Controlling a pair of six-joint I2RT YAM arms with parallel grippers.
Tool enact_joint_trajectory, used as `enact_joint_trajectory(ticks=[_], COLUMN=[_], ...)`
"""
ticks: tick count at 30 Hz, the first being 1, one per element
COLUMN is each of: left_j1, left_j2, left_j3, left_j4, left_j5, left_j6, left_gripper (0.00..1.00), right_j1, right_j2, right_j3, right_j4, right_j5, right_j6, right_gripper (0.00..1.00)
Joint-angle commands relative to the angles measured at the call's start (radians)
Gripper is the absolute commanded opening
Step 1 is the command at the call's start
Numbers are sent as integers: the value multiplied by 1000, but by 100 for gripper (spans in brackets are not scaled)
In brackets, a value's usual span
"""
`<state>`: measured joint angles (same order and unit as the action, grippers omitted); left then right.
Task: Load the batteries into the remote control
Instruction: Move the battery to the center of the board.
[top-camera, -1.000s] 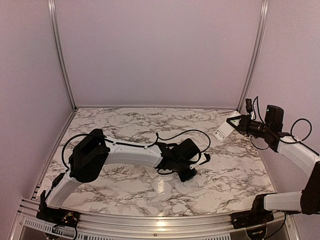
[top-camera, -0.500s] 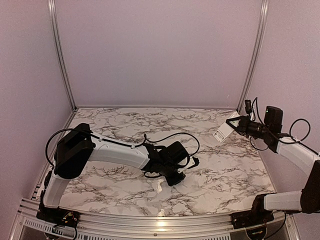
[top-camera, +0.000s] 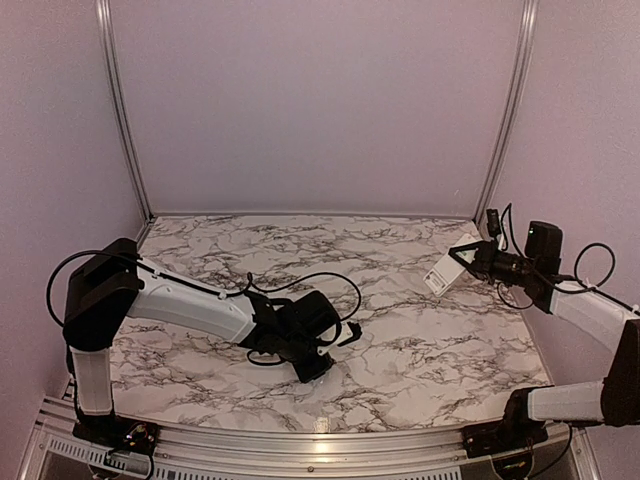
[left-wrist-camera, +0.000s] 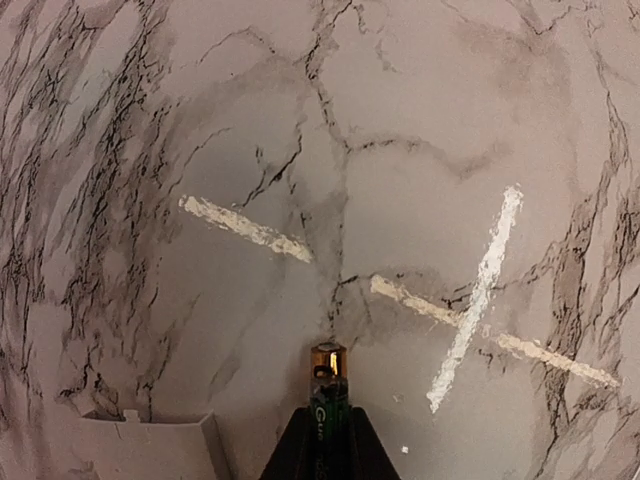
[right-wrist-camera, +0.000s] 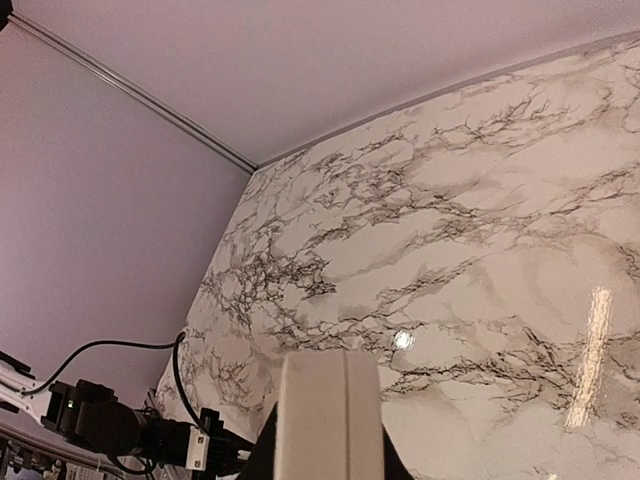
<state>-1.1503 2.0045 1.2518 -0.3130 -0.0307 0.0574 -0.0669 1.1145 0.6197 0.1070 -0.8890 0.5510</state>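
Observation:
In the left wrist view, one of the batteries (left-wrist-camera: 328, 385), dark green with a gold end, sticks out from between the fingers of my left gripper (left-wrist-camera: 327, 440), which is shut on it just above the marble table. From above, the left gripper (top-camera: 350, 330) is low over the table's front middle. My right gripper (top-camera: 464, 258) hangs in the air at the right edge, shut on the white remote control (top-camera: 441, 270). The remote control (right-wrist-camera: 328, 410) fills the bottom of the right wrist view, end-on between the jaws of the right gripper (right-wrist-camera: 325, 445).
A small white flat cover piece (left-wrist-camera: 150, 450) lies on the table just left of the left gripper. Pale reflections of lights form a cross on the marble ahead of the battery. Walls and metal rails (top-camera: 125, 110) enclose the table.
My left arm has drawn back toward the left and near edge, carrying the battery. The right gripper has shifted slightly with the remote still in it.

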Motion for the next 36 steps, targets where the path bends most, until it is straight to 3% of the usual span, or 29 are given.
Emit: enact_joint_trajectory(ticks=[1, 4, 23, 31, 36], left_j1=[24, 30, 59, 78, 97], left_j2=[55, 59, 0, -13, -7], left_j3=[-65, -63, -116, -130, -125], left_j4=[-153, -153, -192, -238, -255], left_j5=[4, -3, -40, -41, -70], left_j6=[-29, -28, -38, -26, -28], left_gripper=[15, 23, 48, 49, 43], right_j1=[5, 6, 6, 6, 6], right_j2=[4, 4, 4, 7, 5], right_j3=[9, 11, 11, 14, 15], right_j4=[46, 46, 45, 48, 45], right_j5=[-14, -16, -15, -18, -19], right_j6=[9, 8, 2, 0, -2], right_gripper=[0, 0, 0, 0, 0])
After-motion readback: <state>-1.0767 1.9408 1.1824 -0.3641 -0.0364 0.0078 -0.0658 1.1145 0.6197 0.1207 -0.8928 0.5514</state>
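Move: Between the left fingers, at table level near the middle of the board, are the two batteries, their middle about 1 cm to the hand's right. The white battery cover lies flat roughly 4 cm ahead of this hand and 3 cm to its left, at about the same height. From the right hand, which holds the remote, the batteries are some 26 cm to the left, 13 cm back and 20 cm below. Opening its fingers from nearly shut to about half wide, the left hand lets go of the batteries and backs off them, skimming level just above the board some 4 cm to the left and nearly 2 cm forward. It turns slightly counter-clockwise, and the forward finger ends close beside the cover. ##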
